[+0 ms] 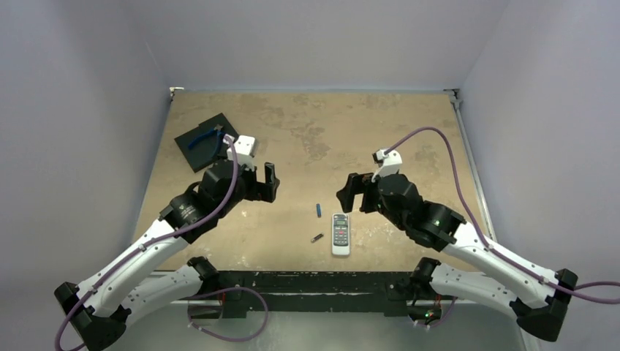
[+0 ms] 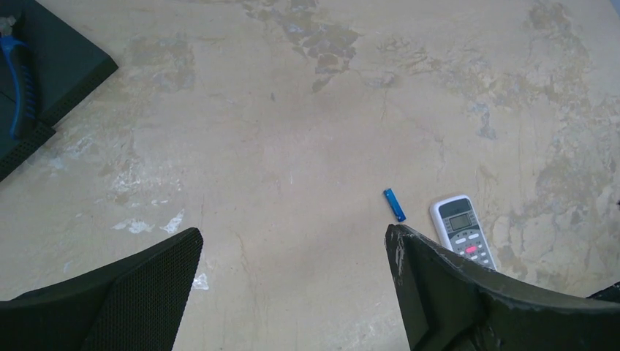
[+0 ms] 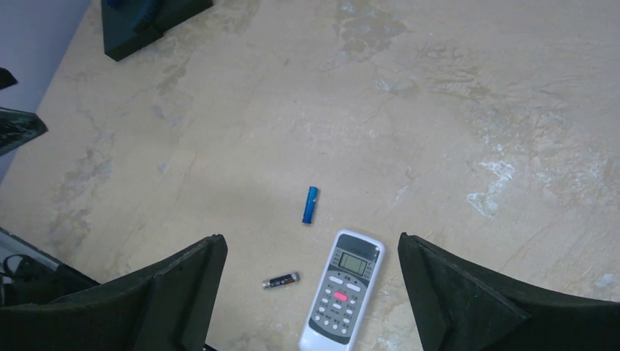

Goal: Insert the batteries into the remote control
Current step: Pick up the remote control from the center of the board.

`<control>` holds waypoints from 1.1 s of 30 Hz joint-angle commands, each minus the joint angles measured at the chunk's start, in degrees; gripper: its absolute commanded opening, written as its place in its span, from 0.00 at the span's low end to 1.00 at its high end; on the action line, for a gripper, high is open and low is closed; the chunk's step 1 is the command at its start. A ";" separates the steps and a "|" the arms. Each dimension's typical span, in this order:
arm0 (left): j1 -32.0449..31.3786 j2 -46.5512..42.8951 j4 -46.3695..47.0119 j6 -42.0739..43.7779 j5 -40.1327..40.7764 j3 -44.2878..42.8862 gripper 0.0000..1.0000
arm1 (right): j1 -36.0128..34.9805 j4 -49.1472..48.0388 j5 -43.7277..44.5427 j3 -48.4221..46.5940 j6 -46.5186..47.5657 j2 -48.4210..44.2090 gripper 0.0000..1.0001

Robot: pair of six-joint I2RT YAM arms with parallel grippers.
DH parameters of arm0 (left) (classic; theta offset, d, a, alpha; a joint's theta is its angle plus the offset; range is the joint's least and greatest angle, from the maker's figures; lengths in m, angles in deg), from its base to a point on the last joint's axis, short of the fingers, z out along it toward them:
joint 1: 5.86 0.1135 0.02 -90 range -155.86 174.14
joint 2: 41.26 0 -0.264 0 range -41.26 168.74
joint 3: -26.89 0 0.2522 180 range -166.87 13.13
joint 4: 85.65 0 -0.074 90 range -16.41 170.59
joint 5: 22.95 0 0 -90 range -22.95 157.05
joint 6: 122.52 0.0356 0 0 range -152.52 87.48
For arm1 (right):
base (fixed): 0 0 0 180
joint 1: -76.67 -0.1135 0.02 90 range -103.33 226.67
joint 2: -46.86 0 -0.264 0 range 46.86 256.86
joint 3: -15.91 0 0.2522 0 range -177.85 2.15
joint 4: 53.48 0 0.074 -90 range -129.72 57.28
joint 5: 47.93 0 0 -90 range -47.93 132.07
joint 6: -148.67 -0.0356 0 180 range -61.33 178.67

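Observation:
The white remote control [image 1: 341, 234] lies face up near the table's front edge, its buttons and screen showing [image 3: 341, 290] [image 2: 463, 230]. A blue battery [image 1: 319, 210] [image 3: 310, 204] [image 2: 394, 205] lies just beyond its top left corner. A dark battery [image 1: 316, 238] [image 3: 281, 280] lies to the left of the remote. My left gripper [image 1: 265, 183] [image 2: 294, 245] hovers open to the left of them, holding nothing. My right gripper [image 1: 351, 194] [image 3: 313, 252] hangs open above and right of the remote, empty too.
A black square pad [image 1: 205, 140] [image 2: 51, 69] [image 3: 150, 22] with blue-handled pliers [image 1: 207, 136] on it sits at the back left. Grey walls close in the table on three sides. The arm bases stand along the near edge.

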 commanded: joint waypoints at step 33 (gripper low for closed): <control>0.23 0.09 -4.62 1.30 6.69 -0.24 0.99 | -3.27 10.34 -4.31 0.58 -10.14 13.10 0.97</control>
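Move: The remote control lies on the table about 21 cm below the right hand, some 5 cm nearer the base and only about 1 cm to its left. The blue battery is 7 cm to the left of the remote and 8 cm farther out; the dark battery is also 7 cm to its left, about 1 cm nearer the base. From the left hand, the remote is roughly 21 cm to the right, 7 cm back and 22 cm down. Down towards the remote control goes the wide-open right hand. After a slight lift it sinks about 9 cm in two spurts, easing back some 3 cm and tipping its fingers roughly 20 degrees farther down, still clear of the remote. The left hand, also open and empty, drifts about 2 cm left, away from the remote, and sinks 2 cm. ##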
